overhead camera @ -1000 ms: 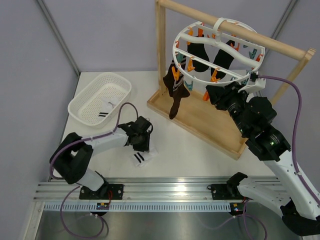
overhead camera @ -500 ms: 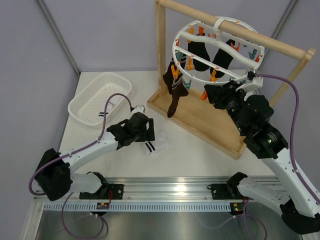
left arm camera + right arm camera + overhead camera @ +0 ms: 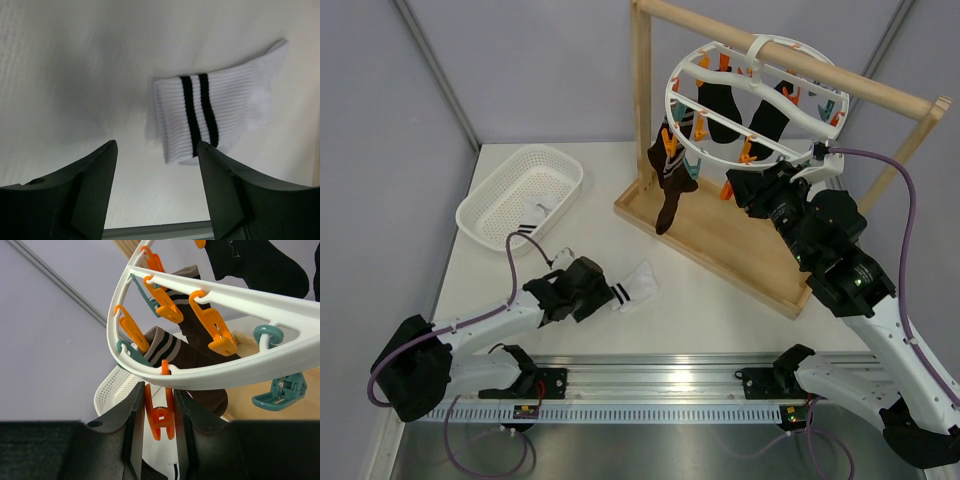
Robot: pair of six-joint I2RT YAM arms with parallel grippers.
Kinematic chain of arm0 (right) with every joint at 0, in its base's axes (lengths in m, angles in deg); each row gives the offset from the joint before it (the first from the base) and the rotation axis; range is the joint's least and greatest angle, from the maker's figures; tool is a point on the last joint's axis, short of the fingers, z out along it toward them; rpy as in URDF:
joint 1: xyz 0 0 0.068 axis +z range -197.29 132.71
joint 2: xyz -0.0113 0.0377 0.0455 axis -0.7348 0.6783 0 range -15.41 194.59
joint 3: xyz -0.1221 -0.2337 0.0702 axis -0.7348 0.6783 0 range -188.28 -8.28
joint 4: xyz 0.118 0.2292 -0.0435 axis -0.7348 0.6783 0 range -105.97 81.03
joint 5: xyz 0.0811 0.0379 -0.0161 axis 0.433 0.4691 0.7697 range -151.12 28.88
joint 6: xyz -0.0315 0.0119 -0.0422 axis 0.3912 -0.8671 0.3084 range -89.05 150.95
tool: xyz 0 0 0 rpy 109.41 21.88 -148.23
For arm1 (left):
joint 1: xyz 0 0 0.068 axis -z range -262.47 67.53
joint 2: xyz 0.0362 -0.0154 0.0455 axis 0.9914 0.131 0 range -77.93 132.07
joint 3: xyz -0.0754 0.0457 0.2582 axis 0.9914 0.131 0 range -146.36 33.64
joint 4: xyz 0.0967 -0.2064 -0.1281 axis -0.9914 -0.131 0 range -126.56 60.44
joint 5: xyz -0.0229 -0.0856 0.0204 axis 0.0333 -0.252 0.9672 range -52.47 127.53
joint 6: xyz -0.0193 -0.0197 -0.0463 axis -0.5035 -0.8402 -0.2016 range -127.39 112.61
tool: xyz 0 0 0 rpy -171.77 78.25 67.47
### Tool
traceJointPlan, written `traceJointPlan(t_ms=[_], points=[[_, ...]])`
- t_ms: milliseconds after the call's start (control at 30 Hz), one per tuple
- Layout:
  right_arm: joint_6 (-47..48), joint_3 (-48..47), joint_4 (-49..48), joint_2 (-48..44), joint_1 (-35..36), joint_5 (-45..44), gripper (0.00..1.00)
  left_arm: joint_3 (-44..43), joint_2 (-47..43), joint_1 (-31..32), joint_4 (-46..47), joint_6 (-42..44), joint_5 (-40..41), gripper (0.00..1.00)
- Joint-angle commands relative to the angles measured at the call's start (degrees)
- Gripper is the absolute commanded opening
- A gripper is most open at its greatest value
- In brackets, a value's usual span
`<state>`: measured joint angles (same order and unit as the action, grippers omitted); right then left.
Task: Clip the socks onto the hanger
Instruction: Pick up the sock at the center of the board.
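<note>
A white sock [image 3: 638, 285] with two black stripes lies flat on the table, just right of my left gripper [image 3: 588, 300]. In the left wrist view the sock [image 3: 230, 100] is ahead and to the right of my open, empty left gripper [image 3: 156, 145]. The hanger [image 3: 750, 100] is a white ring hooked on the wooden bar. Two brown striped socks [image 3: 670, 190] and two black socks [image 3: 720, 112] hang from it. My right gripper [image 3: 740, 190] is shut on an orange clip [image 3: 161, 415] hanging under the ring [image 3: 225, 371].
A wooden frame stand [image 3: 720, 240] carries the hanger at the right. A white mesh basket [image 3: 560, 160] at the back left holds another striped sock [image 3: 533, 215]. A metal rail runs along the near table edge.
My left gripper carried the striped sock rightward, opened and let it go, then drew back toward the near left. The right arm has stayed put on the clip.
</note>
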<state>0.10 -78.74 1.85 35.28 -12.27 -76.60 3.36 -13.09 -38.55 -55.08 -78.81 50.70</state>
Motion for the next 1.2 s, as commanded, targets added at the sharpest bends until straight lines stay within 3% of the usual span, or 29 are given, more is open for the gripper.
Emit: traceJointPlan(t_ms=[0, 467, 767, 967, 1033, 1167], points=[[0.3, 0.0, -0.2, -0.2, -0.2, 0.6, 0.0, 1.4, -0.9, 0.0, 7.2, -9.5, 0.5, 0.68], [0.4, -0.4, 0.5, -0.5, -0.1, 0.5, 0.0, 4.6, 5.7, 1.1, 14.1, -16.3, -2.7, 0.54], [0.4, 0.1, 0.6, -1.2, -0.2, 0.2, 0.0, 5.3, 3.9, 1.3, 11.8, -15.9, -1.3, 0.34], [0.6, -0.4, 0.6, -1.0, -0.1, 0.4, 0.0, 0.5, -2.1, 1.3, 4.4, -8.1, 3.8, 0.08], [0.7, -0.5, 0.6, -0.9, -0.1, 0.4, 0.0, -3.3, -3.9, 1.3, 1.3, -1.9, 7.1, 0.02], [0.8, -1.0, 0.7, -0.5, -0.2, 0.9, 0.0, -10.5, -8.1, 1.3, -1.3, 11.6, 11.3, 0.0]])
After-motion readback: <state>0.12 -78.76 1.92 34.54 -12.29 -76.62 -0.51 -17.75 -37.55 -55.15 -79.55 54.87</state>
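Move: The white sock lies flat on the table, its middle about 7 cm right of the left hand, some 4 cm ahead and 3 cm below, with the striped cuff end nearest. The white basket's middle is roughly 26 cm ahead and 19 cm left of that hand, and the wooden tray's is about 17 cm ahead and 29 cm right. From the right hand, up at the hanger, the sock lies some 19 cm left, 8 cm back and 42 cm down. The left hand slides about 3 cm right to the sock's striped cuff, sinking a little under 2 cm and tilting so that its left side dips, with a slight counter-clockwise turn, while the half-open fingers start to narrow. Near the table the fingers shut and pinch the near edge of the cuff as the hand eases back left, then it rises quickly some 6 cm, going forward a little and undoing most of the tilt. ##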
